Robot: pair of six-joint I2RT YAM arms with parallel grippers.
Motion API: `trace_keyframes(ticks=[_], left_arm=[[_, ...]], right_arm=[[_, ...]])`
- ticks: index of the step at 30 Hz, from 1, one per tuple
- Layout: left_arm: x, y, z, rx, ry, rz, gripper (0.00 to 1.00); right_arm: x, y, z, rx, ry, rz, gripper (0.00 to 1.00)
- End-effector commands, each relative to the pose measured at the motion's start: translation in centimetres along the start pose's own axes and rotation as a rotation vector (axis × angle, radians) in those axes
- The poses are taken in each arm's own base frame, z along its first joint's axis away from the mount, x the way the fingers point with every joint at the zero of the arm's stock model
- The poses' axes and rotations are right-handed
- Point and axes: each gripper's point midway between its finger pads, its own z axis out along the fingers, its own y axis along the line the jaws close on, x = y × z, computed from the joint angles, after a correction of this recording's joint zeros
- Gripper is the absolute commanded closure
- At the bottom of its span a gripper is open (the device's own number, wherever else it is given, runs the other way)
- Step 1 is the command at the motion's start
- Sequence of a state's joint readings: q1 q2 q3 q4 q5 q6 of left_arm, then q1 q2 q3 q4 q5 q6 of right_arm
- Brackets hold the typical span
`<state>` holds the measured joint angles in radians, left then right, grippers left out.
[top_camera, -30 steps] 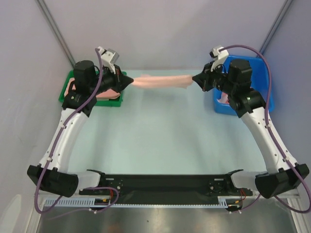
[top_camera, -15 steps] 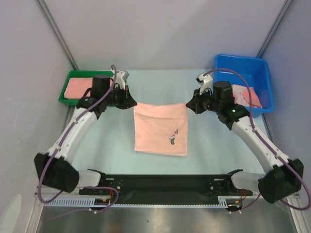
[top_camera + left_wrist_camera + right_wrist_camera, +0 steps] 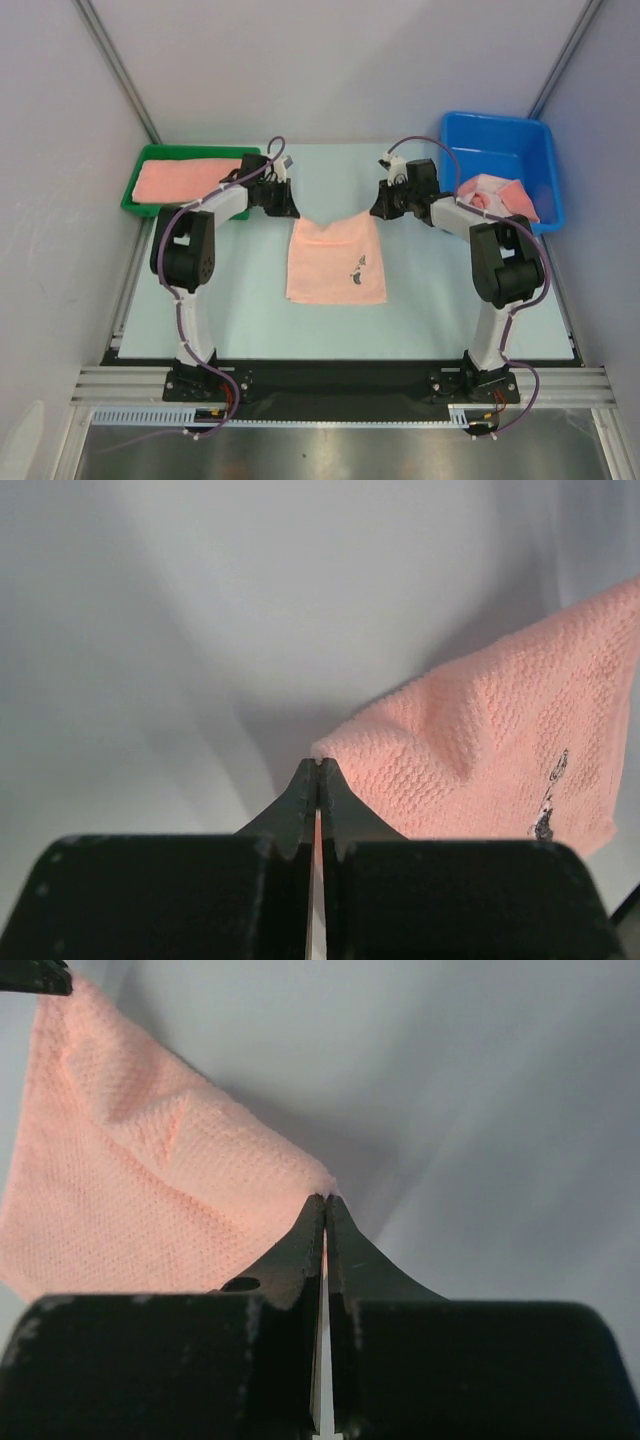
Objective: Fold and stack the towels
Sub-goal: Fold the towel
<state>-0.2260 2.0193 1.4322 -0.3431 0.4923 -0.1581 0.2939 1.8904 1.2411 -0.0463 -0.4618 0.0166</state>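
A salmon-pink towel (image 3: 335, 262) with a small dark motif (image 3: 356, 272) lies spread on the table's middle, its two far corners lifted. My left gripper (image 3: 292, 212) is shut on the far left corner (image 3: 330, 752). My right gripper (image 3: 375, 211) is shut on the far right corner (image 3: 318, 1185). The towel's far edge sags between them. A folded pink towel (image 3: 185, 179) lies in the green tray (image 3: 133, 195) at the back left. More crumpled pink and white towels (image 3: 490, 195) sit in the blue bin (image 3: 500, 140) at the back right.
Grey walls close the cell at the back and both sides. A black rail (image 3: 330, 378) runs along the near edge between the arm bases. The pale table (image 3: 250, 320) surrounds the spread towel.
Both arms have come down and toward the near side from between the tray and the bin. The towel, first stretched in the air, now lies spread flat with only its far corners raised.
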Motion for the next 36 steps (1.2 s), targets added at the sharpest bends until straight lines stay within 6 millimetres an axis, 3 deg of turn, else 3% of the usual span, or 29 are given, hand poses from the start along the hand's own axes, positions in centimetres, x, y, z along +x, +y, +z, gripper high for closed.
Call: trace_keyframes(ticks=[1,4,7,9,13,22,27,36], left_arm=[[-5.2,-1.0,0.1,0.073,-0.117,0.097,0.99],[-7.0,-1.0,0.5,0.072,-0.157,0.115,1.0],[-7.4,-0.8,0.5,0.062,-0.169,0.121,1.0],[-7.0,-0.4,0.4,0.046,-0.161,0.113,1.0],[-6.8,-1.1,-1.0,0.055,-0.192,0.125,1.0],[-3.7,-2.5,-3.7,0.077,-0.207,0.141,1.0],[-1.4,-3.3,-4.9,0.093,-0.193,0.129,1.0],[3.8,-5.1,-5.0,0.099,-0.124,0.107,1.0]], right_arm=[[-6.3,-0.8,-0.1,-0.016,-0.169,-0.131,1.0],[-6.5,-1.6,1.0,-0.021,-0.146,-0.149,1.0],[-6.1,-2.2,1.3,-0.011,-0.126,-0.161,1.0],[-4.8,-2.7,1.1,-0.003,-0.089,-0.145,1.0],[-4.7,-3.0,-0.4,0.019,-0.106,-0.15,1.0],[-2.9,-2.3,-4.1,0.071,-0.129,-0.138,1.0],[-0.5,-1.4,-5.6,0.076,-0.132,-0.076,1.0],[2.9,0.6,-7.6,0.07,-0.09,-0.004,1.0]])
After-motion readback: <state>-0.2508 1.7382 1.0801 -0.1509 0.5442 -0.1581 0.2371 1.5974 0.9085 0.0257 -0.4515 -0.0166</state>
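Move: Hanging from both grippers by the corners of its far edge, the pink towel trails back across the table. Its near edge has its middle about 20 cm back from either hand, some 10 cm right of the left hand, 9 cm left of the right, and 5–6 cm lower. The green tray sits roughly 28 cm left and 12 cm ahead of the left hand; the blue bin about 35 cm right and 14 cm ahead of the right. Carrying the pinched far corners together, both hands finish the swing forward by about 5 cm, then reverse and draw back some 11 cm, low over the table, taking the held edge back over the towel towards its near edge. The right hand also drifts about 4 cm to its right, widening the grip span; the left rises slightly. Fingers stay shut. ##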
